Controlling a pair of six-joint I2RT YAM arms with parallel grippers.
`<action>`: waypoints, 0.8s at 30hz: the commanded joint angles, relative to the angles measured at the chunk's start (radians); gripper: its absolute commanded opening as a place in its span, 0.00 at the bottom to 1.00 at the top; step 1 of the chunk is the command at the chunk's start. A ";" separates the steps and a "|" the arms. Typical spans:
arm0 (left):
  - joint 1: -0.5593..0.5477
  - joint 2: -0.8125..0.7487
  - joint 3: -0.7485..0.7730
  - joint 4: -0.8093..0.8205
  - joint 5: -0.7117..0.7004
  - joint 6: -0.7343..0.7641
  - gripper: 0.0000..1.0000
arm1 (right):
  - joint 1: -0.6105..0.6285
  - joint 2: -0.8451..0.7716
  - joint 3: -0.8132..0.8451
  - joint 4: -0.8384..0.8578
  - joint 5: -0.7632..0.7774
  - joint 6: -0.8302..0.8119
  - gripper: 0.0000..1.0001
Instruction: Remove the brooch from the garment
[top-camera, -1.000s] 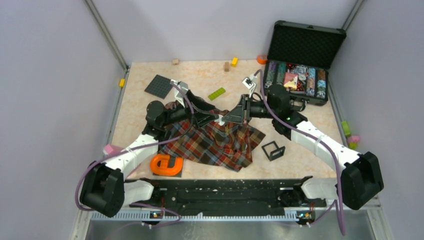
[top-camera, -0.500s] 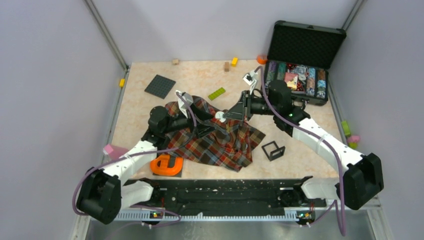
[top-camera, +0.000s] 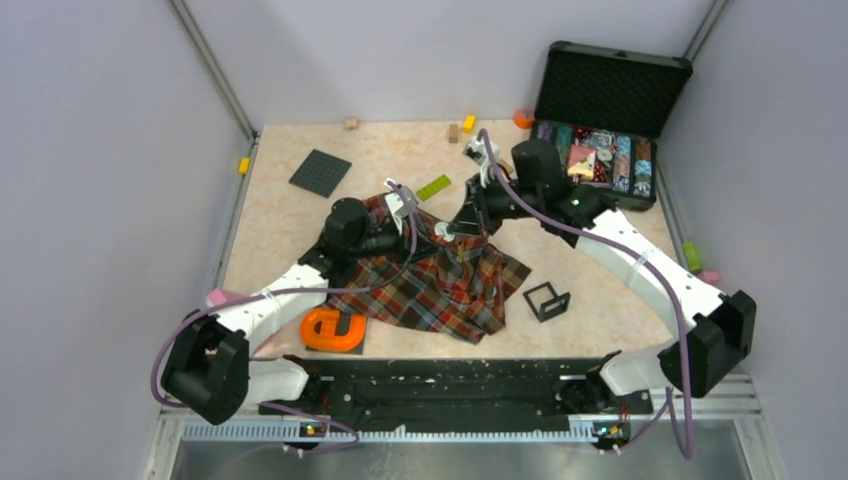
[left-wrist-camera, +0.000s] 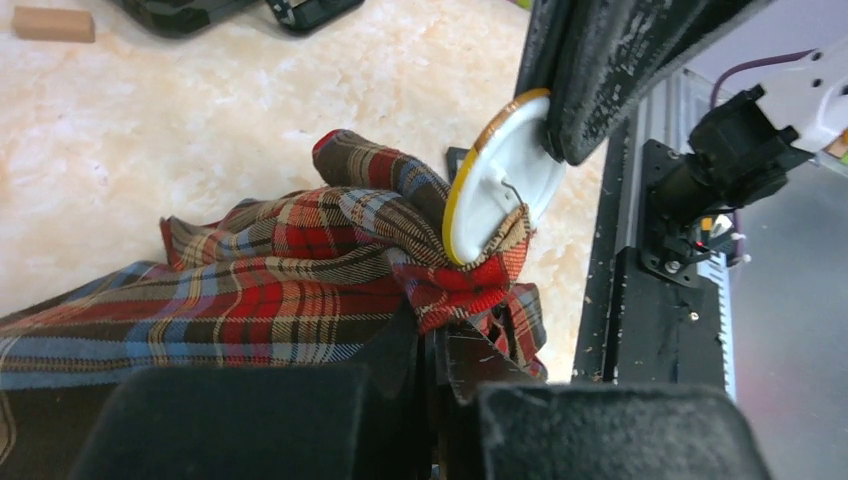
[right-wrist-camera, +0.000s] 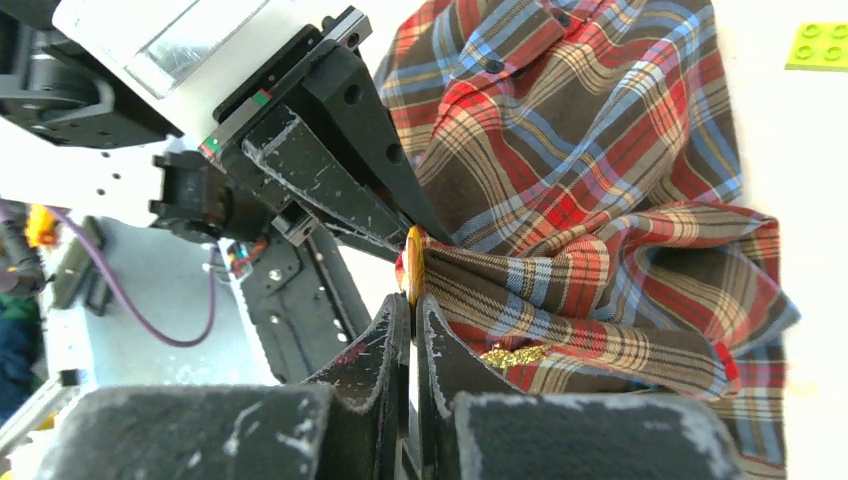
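Note:
The garment, a plaid shirt, lies crumpled mid-table, with one fold pulled up between the two arms. The brooch, a white disc with a gold rim, stands on edge at the top of that fold and shows as a small white spot from above. My right gripper is shut on the brooch's edge. My left gripper is shut on the bunched red cloth directly under the disc. From above, the left gripper and right gripper meet tip to tip.
An open black case of poker chips stands at the back right. A black square plate and a green brick lie behind the shirt. An orange piece and a black frame cube sit near the front.
My left gripper moved down to the brooch and shut on the cloth under it. The right gripper shifted slightly back and left, still holding the brooch.

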 joint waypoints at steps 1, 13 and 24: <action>-0.007 -0.017 0.055 -0.101 -0.116 0.072 0.00 | 0.061 0.065 0.133 -0.261 0.162 -0.181 0.00; -0.049 -0.029 0.088 -0.206 -0.277 0.132 0.00 | 0.118 0.129 0.155 -0.378 0.316 -0.204 0.00; -0.056 -0.072 0.024 -0.131 -0.248 0.097 0.55 | 0.078 0.070 0.105 -0.252 0.203 -0.142 0.00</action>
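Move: The right hand already holds the brooch edge-on, its disc about 2 cm left of the pads and 1 cm below them. The cloth pinched by the left fingers is about 5 cm left of that hand, 1 cm back and 4 cm lower. From the left hand, the brooch is about 3 cm right, 1 cm ahead and 3 cm above; the green brick is some 17 cm straight ahead, 14 cm below. The black frame is about 19 cm right of the right hand, 10 cm back and 18 cm below. Still gripping the brooch, the right hand draws it down about 7 cm and slightly right, past the pinched cloth, its fingers tipping some 20 degrees further downward before it holds still. The left hand keeps the cloth pinched while sinking about 3 cm and edging forward, then stays there and opens about halfway, ending its pinch. ##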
